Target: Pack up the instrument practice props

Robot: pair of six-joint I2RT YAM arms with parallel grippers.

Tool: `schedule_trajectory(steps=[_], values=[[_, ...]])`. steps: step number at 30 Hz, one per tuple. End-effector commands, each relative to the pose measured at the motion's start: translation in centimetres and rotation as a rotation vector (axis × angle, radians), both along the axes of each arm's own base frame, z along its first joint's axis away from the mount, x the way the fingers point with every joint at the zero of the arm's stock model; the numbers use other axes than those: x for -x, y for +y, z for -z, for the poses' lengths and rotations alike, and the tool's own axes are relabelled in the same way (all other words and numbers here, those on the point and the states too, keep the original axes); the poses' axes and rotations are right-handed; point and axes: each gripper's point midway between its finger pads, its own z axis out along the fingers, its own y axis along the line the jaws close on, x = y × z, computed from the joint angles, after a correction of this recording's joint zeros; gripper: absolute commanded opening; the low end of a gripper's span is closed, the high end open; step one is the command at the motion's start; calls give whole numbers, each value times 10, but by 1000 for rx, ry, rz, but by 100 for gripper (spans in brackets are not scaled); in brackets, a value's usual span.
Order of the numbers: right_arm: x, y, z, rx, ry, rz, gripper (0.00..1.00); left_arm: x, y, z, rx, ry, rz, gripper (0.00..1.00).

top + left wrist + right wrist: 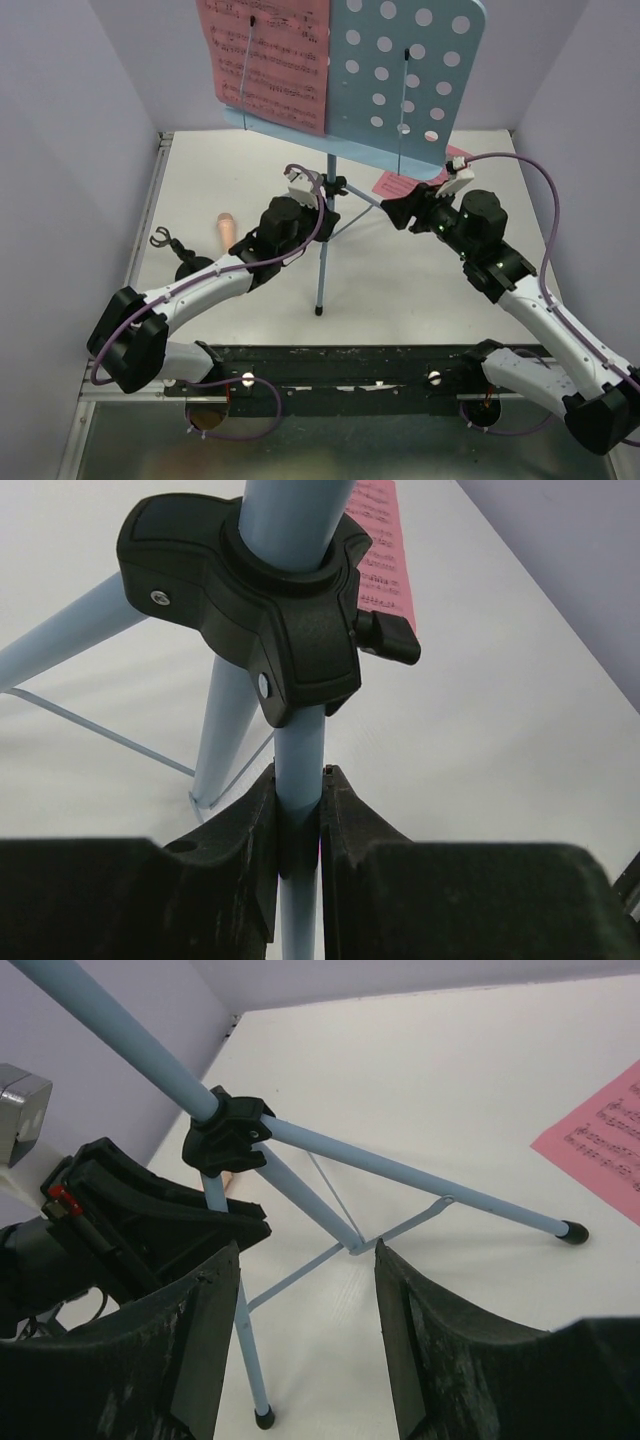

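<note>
The light-blue music stand [410, 60] stands upright at mid-table, with one pink sheet-music page [270, 60] on the left half of its hole-dotted desk. A second pink page [390, 183] lies flat on the table behind my right gripper. My left gripper [298, 772] is shut on the stand's near leg [300, 740], just below the black tripod hub [260, 600]. My right gripper [306, 1247] hangs open beside the tripod legs and brace, touching nothing. The beige-pink toy microphone [227, 228] lies on the table at left, next to the short black mic stand [175, 250].
Lilac walls [70, 150] close in the white table on the left, back and right. A black rail [350, 365] carrying both arm bases runs along the near edge. Purple cables [545, 200] loop from each wrist. The stand's other legs [420, 1175] spread apart.
</note>
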Motion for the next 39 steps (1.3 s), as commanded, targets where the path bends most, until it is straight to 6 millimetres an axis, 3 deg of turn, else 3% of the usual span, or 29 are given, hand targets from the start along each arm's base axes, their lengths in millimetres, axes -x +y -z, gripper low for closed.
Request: schedule_trajectory(steps=[1,4,6,9,12,18,22,28,30,34,39], values=[[19,-19,21,79,62,32,65,8,-13,-2,78,37,3,0],[30,-25,23,100,66,29,66,4,-6,2,68,53,-47,0],[37,-30,24,112,66,25,67,5,0,1,58,47,-66,17],[48,-36,29,131,72,17,68,9,14,-5,36,18,-97,55],[61,-35,32,137,78,-28,68,15,31,-15,25,-8,-133,70],[101,-14,31,139,42,-274,66,45,74,-22,20,-34,-189,74],[114,-21,19,154,-38,-268,65,63,104,-29,64,-59,-252,76],[146,-4,5,124,-89,-449,65,73,123,-45,74,-95,-285,78],[154,-8,-17,92,-171,-447,65,74,125,-52,81,-109,-290,78],[171,-28,-88,23,-391,-383,65,77,131,-65,106,-133,-302,78],[193,-11,-154,-30,-486,-547,65,81,137,-98,139,-203,-299,78]])
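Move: The left fingers already grip the music stand's front leg, so it lies at the hand; the black hub sits about 5 cm ahead and 4 cm above. From this hand the leg's rubber foot is 13 cm back and 3 cm left, and the microphone about 28 cm left and 3 cm ahead, both some 20 cm below. From the right gripper the gripped leg is about 14 cm left, 2 cm ahead and 8 cm lower. Open the left gripper wide to let go of the music stand's leg just below the hub, then draw the hand about 12 cm left and 8 cm back, rising some 5 cm and turning counter-clockwise. Meanwhile pull the open right gripper back about 17 cm, away from the stand, swinging it roughly 20 degrees counter-clockwise; let it dip slightly, then lift it quickly at the end with its fingers tipping up. ##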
